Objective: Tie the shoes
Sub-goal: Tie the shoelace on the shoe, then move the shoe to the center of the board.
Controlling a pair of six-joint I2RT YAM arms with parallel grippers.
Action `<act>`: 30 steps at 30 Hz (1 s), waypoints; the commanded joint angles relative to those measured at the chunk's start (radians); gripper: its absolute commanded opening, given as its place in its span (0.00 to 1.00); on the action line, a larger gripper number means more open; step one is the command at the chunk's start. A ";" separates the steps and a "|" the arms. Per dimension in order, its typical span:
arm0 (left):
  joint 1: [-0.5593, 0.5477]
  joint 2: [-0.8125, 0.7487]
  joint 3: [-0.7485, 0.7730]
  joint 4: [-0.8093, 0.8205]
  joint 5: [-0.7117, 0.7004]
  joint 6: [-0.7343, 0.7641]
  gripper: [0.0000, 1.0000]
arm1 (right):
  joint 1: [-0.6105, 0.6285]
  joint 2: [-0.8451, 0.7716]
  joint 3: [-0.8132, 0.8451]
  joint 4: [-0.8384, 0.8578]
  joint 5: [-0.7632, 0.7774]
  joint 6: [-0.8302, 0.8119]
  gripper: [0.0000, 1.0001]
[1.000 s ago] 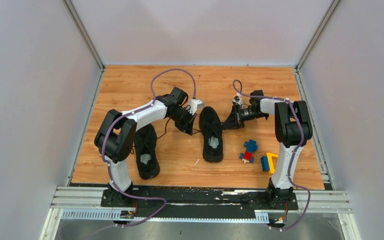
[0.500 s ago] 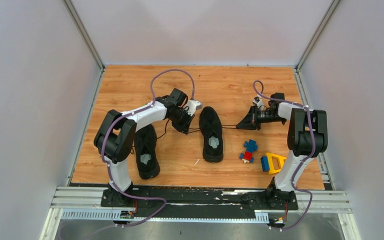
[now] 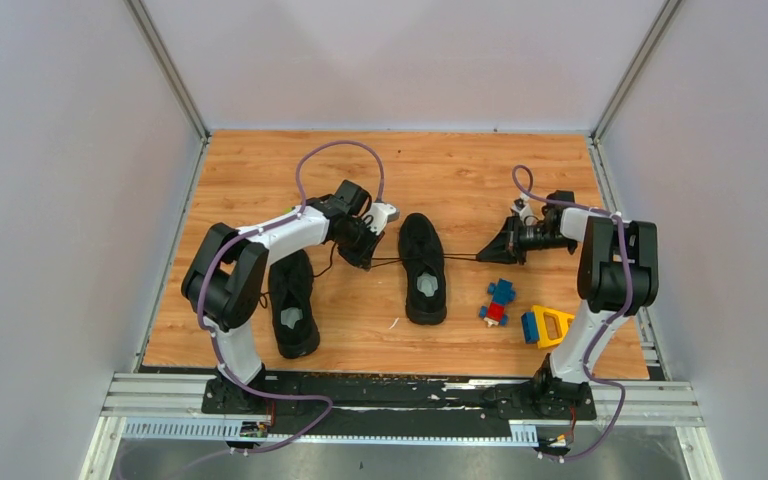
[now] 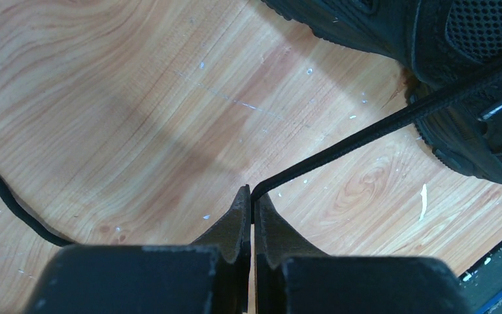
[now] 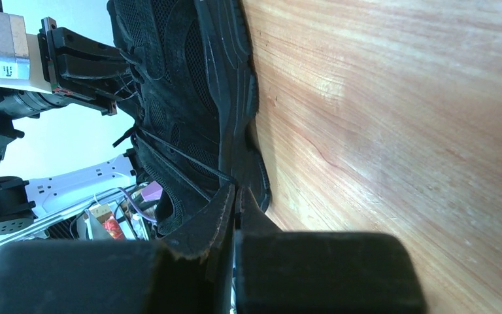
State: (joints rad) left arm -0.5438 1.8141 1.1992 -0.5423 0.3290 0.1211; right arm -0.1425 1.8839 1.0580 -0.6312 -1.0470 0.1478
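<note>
Two black shoes lie on the wooden table. One shoe (image 3: 293, 303) sits at the left, partly under my left arm. The other shoe (image 3: 423, 266) (image 4: 477, 72) (image 5: 189, 98) lies in the middle between both grippers. My left gripper (image 3: 364, 261) (image 4: 251, 195) is just left of it, shut on a thin black lace (image 4: 379, 124) that runs taut to the shoe. My right gripper (image 3: 481, 254) (image 5: 235, 191) is to the shoe's right, shut on the other lace end (image 3: 460, 257) (image 5: 186, 159), also stretched straight.
A blue-and-red toy block (image 3: 499, 301) and a yellow-and-blue block (image 3: 545, 326) lie right of the middle shoe, near my right arm. A slack lace (image 4: 13, 206) from the left shoe curls on the wood. Grey walls enclose the table on three sides.
My right gripper closed on the lace and drew away to the right, pulling it taut. My left gripper shifted slightly left with its lace end.
</note>
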 commanded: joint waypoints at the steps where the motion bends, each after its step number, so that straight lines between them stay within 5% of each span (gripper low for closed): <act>1: 0.021 -0.010 -0.001 -0.055 -0.100 0.029 0.00 | -0.045 -0.024 -0.008 0.024 0.058 -0.027 0.00; 9: 0.021 -0.026 0.011 -0.048 -0.061 0.029 0.00 | -0.037 -0.031 -0.005 0.036 -0.001 -0.032 0.00; 11: 0.020 -0.034 0.027 -0.039 0.023 0.027 0.09 | -0.014 -0.036 0.002 0.037 -0.047 -0.040 0.02; 19: 0.019 -0.114 0.161 -0.060 0.210 0.055 0.50 | 0.030 -0.133 0.106 -0.067 -0.080 -0.105 0.39; 23: 0.024 -0.179 0.273 -0.128 0.096 0.081 0.63 | 0.052 -0.229 0.175 -0.198 -0.057 -0.251 0.49; 25: 0.047 -0.217 0.312 -0.147 0.027 0.061 0.77 | 0.107 -0.296 0.188 -0.241 0.000 -0.325 0.51; 26: 0.078 -0.241 0.326 -0.150 0.009 0.047 0.94 | 0.152 -0.332 0.183 -0.251 0.026 -0.366 0.52; 30: 0.194 -0.296 0.358 -0.233 -0.028 -0.029 1.00 | 0.400 -0.481 0.157 -0.267 0.150 -0.495 0.53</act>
State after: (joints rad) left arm -0.4618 1.5906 1.5112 -0.6701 0.3759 0.1486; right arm 0.0467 1.5356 1.2102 -0.8181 -1.0073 -0.1421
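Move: The laces' crossing on the right-hand shoe lies about 11 cm to the right of the left hand, level ahead and some 4 cm above. From the right hand, it is roughly 12 cm left, 1 cm back and 1 cm above. The other shoe is 16 cm left and 9 cm back from the left hand, at its height; the blue-red toy is 11 cm back, 3 cm right and 4 cm below the right hand. Both hands, holding the laces taut, open and let go, then rise: left hand some 18 cm, right 12. ##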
